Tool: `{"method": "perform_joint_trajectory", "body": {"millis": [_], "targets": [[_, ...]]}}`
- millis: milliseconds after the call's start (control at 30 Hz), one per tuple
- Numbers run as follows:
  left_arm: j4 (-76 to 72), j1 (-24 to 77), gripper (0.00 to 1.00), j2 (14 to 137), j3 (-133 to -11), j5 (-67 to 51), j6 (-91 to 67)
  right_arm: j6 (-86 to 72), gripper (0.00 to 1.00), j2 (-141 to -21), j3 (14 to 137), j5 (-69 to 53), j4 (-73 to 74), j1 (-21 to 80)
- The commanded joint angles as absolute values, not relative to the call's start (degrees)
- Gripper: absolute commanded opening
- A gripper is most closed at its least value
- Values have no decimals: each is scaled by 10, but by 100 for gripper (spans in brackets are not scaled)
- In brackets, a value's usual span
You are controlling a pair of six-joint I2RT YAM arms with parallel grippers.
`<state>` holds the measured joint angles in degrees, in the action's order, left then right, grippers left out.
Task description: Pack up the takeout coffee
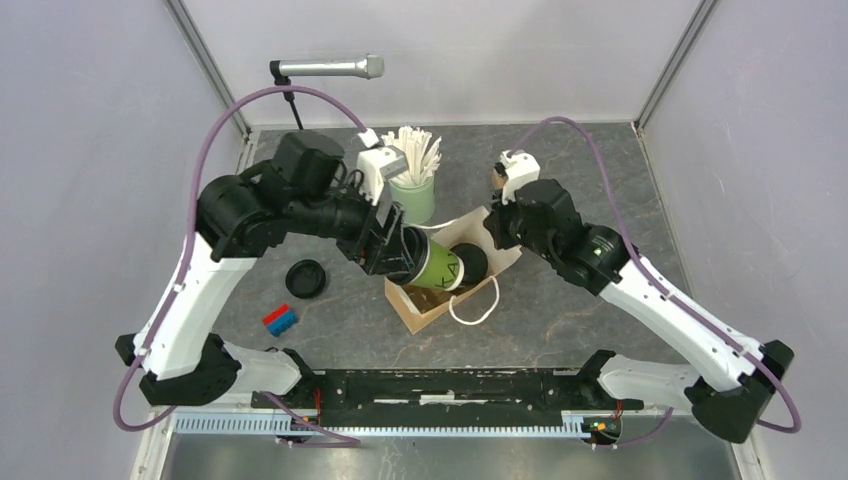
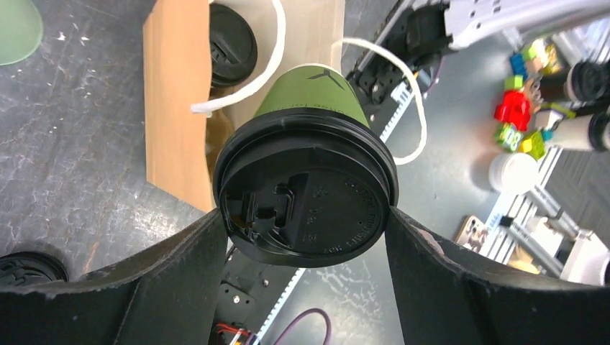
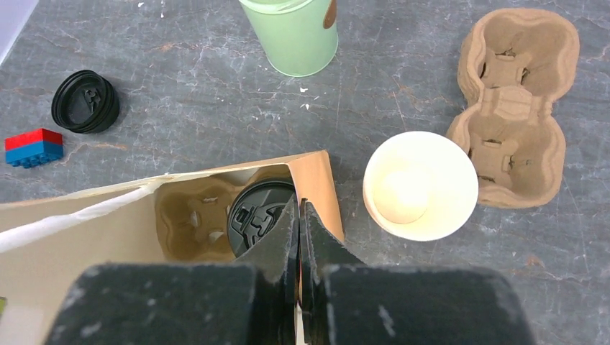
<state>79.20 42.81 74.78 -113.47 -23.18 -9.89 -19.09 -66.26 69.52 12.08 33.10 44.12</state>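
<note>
An olive-green takeout coffee [image 1: 443,268] with a black lid [image 2: 306,198] hangs tilted over the open mouth of the brown paper bag [image 1: 428,310]. My left gripper [image 2: 306,224] is shut on it, one finger on each side of the lid rim. A second takeout coffee, of which only the black lid [image 3: 255,212] shows, sits in a cardboard carrier [image 3: 188,215] inside the bag. My right gripper [image 3: 299,215] is shut on the bag's upper wall [image 3: 318,180] and holds it open. The carrier slot beside that cup is empty.
A mint-green cup of white sticks [image 1: 413,188] stands behind the bag. A cream lidless cup [image 3: 420,185] and an empty carrier [image 3: 514,100] sit at the back right. A loose black lid [image 1: 304,278] and red-blue bricks [image 1: 280,320] lie to the left. The bag's white handle [image 1: 474,305] loops toward the front.
</note>
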Motion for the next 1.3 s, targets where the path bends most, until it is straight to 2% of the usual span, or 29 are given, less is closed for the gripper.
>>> {"method": "perform_joint_trajectory", "body": {"millis": [0, 200, 300, 600, 733, 900, 1067, 1267], "targets": [[813, 489, 54, 767, -1146, -166, -72, -220, 1, -600, 634, 114, 248, 441], [820, 531, 54, 789, -1155, -112, -40, -232, 3, -557, 597, 111, 220, 442], [820, 553, 53, 800, -1155, -94, -23, -231, 8, -552, 602, 100, 232, 442], [839, 590, 52, 826, -1168, -28, 32, -196, 16, -550, 607, 41, 273, 441], [856, 595, 52, 839, -1177, -19, 51, -172, 21, -562, 639, 53, 306, 441], [862, 595, 52, 849, -1197, -12, 68, -147, 39, -597, 705, 93, 342, 441], [867, 595, 50, 851, -1202, -10, 66, -119, 46, -651, 776, 100, 380, 441], [878, 595, 52, 855, -1206, -5, 58, -73, 51, -741, 883, 109, 477, 441]]}}
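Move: The left hand grips a green lidded coffee cup by its black lid. The paper bag's middle is about 7 cm ahead, 9 to the right and 24 below. The cup already bagged sits some 11 cm ahead, 14 right, 28 below. From the right hand, closed at the bag's far right rim, the bag's middle is roughly 5 cm back, 8 left, 14 below; the white cup stack is about 5 ahead, 6 right, 20 below. Left lowers its green cup about 5 cm into the bag, tipping steeper; right opens around the rim corner. ##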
